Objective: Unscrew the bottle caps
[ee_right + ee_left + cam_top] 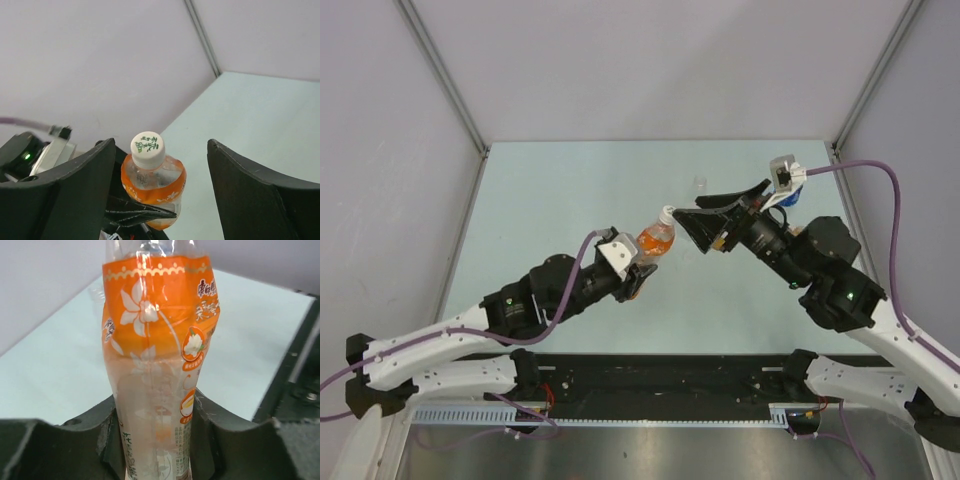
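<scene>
A small bottle point(656, 240) with an orange label is held above the table, its lower body clamped in my left gripper point(642, 264), which is shut on it. In the left wrist view the bottle point(155, 365) stands between the two dark pads of the left gripper point(152, 440). The white bottle cap point(666, 212) with green print sits on the neck, pointing at my right gripper point(688, 212). In the right wrist view the cap point(147, 148) lies between the spread fingers of the right gripper point(161, 150), closer to the left finger point(95, 180) and touching neither. The right gripper is open.
A small clear thing point(700, 183) rests on the pale green table point(570, 190) just beyond the right gripper. A blue and white object point(786, 197) shows behind the right wrist. Grey walls close in the table at the back and on both sides.
</scene>
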Robot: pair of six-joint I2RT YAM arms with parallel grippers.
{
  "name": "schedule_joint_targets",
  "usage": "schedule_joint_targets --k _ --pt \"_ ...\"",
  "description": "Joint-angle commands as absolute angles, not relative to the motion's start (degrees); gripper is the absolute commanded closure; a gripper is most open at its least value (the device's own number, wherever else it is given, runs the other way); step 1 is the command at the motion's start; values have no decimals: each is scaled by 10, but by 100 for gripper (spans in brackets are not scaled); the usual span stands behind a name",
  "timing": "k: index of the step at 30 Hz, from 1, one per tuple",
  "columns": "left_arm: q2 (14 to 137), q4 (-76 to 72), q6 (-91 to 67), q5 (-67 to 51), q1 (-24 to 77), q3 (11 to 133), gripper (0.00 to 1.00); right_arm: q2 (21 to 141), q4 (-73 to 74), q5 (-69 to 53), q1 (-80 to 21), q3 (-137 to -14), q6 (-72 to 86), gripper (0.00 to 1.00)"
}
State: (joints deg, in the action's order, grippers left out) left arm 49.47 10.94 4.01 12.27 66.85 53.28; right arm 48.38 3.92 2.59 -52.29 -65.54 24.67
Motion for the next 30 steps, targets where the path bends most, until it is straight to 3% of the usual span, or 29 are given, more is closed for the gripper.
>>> schedule_joint_targets --k 1,8,30 --pt "504 50 102 329 714 517 100 501 48 176 -563 -674 290 24" --pt "546 35 132 413 756 523 100 520 34 205 -595 -680 291 27" --pt "545 40 125 406 762 524 100 545 27 200 -600 -681 282 47"
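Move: The left hand already holds the orange bottle, whose white cap lies about 6 cm ahead of that hand, 3 cm to its right and 11 cm above. From the open right hand the cap is some 4 cm left, 2 cm ahead and roughly 2 cm below, just beyond the fingertips. Down on the table, the clear bottle stands about 17 cm ahead of the right hand and 3 cm right; the gold lid lies about 11 cm ahead and 5 cm right. The right hand sinks about 3.5 cm while easing some 2 cm forward and 2 cm left, its fingers tipping down about 10 degrees, and brings its fingertips around the orange bottle's white cap while narrowing them from wide open to roughly half open, still short of a visible pinch. The left hand keeps its grip on the bottle and carries it about 3 cm forward, slightly left and down, turning counter-clockwise by nearly 20 degrees, then holds still for the last part while the right fingers go on closing. ##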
